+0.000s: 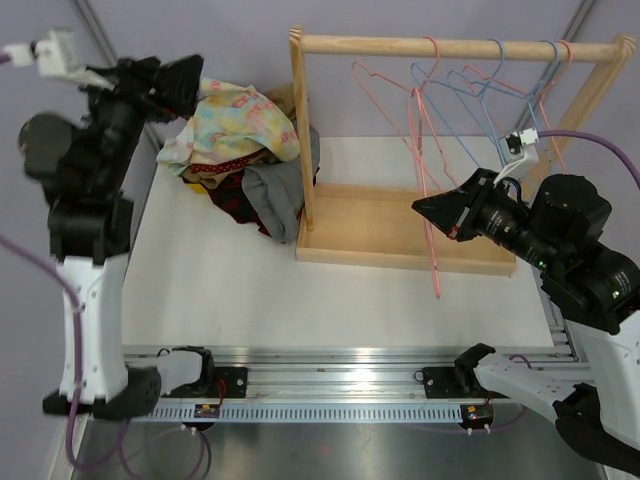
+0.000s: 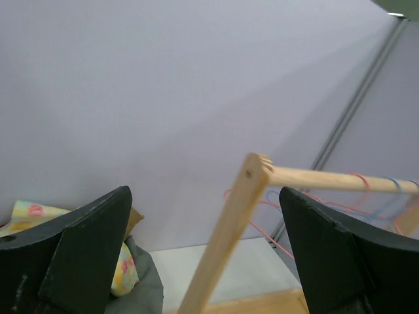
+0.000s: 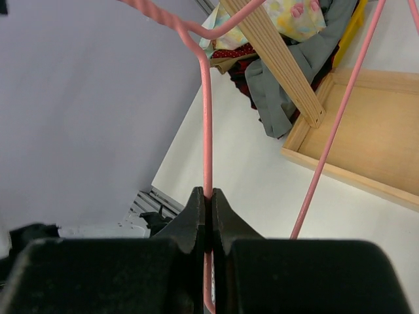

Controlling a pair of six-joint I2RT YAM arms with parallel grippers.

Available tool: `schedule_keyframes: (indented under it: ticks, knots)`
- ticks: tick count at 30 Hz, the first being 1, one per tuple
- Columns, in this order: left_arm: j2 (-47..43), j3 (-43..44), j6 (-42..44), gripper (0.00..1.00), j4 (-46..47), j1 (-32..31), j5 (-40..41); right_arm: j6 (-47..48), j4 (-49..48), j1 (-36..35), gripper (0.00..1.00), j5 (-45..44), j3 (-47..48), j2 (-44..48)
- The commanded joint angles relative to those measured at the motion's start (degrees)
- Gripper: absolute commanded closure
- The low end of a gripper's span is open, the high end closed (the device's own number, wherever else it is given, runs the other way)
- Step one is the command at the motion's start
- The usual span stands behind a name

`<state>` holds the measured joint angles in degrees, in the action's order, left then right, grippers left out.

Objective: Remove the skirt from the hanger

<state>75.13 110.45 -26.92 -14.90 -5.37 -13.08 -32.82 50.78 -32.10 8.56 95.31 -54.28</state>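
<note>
The skirt (image 1: pixel 235 120), pale yellow with a floral print, lies crumpled on top of a clothes pile at the table's back left; it also shows in the left wrist view (image 2: pixel 26 212) and the right wrist view (image 3: pixel 294 13). Just above and left of it hangs my left gripper (image 1: pixel 188 85) (image 2: pixel 204 193), open with nothing between its fingers. A bare pink wire hanger (image 1: pixel 428 190) (image 3: pixel 207 118) hangs from the wooden rail (image 1: pixel 400 45). My right gripper (image 1: pixel 420 208) (image 3: pixel 208 193) is shut on its wire, over the rack's base.
The wooden rack's base tray (image 1: pixel 400 225) and left post (image 1: pixel 303 130) stand mid-table. Blue hangers (image 1: pixel 480 85) and another pink hanger (image 1: pixel 560 60) hang further right on the rail. Grey (image 1: pixel 275 195) and dark red garments lie under the skirt, against the post.
</note>
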Motion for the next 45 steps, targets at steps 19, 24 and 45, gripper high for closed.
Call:
schedule_keyframes:
  ticks: [19,24,45]
  knots:
    - [-53.42,-49.81,14.7,0.01,-32.48,-0.52,17.39,-1.9,-19.05,0.1,1.0,1.73,18.33,-25.96]
    - [-53.16,-51.83,12.86,0.01,-33.53,-0.52,16.68,-1.2,-20.11,0.19,1.0,-2.14,21.31,-30.53]
    - [-55.89,-61.59,10.75,0.01,-25.45,-0.52,15.28,1.52,-16.42,0.19,0.0,-4.86,10.51,-18.77]
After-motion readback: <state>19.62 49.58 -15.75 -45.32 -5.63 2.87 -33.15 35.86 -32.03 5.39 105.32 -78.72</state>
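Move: The right hand holds the emptied pink hanger by its wire. The free stretch near the rod's left end that it goes to is about 21 cm ahead, 10 cm left and 15 cm up. On the same rod, the rack's left post top stands some 9 cm left of that spot and another pink hanger about 10 cm to its right. From the left hand the spot is roughly 6 cm ahead, 24 cm right and level, and the floral skirt on the pile is about 22 cm ahead, 2 cm right and 48 cm below. The right hand, still pinching the pink hanger, carries it some 16 cm forward and 10 cm left past the other pink hanger, rising a little and then sinking about 4 cm to set the hook over the rod, where the fingers open wide, let go and start back. The empty left hand stays open and withdraws from the skirt pile, back about 17 cm and then mostly down some 34 cm, drifting left as its fingers tip downward. ##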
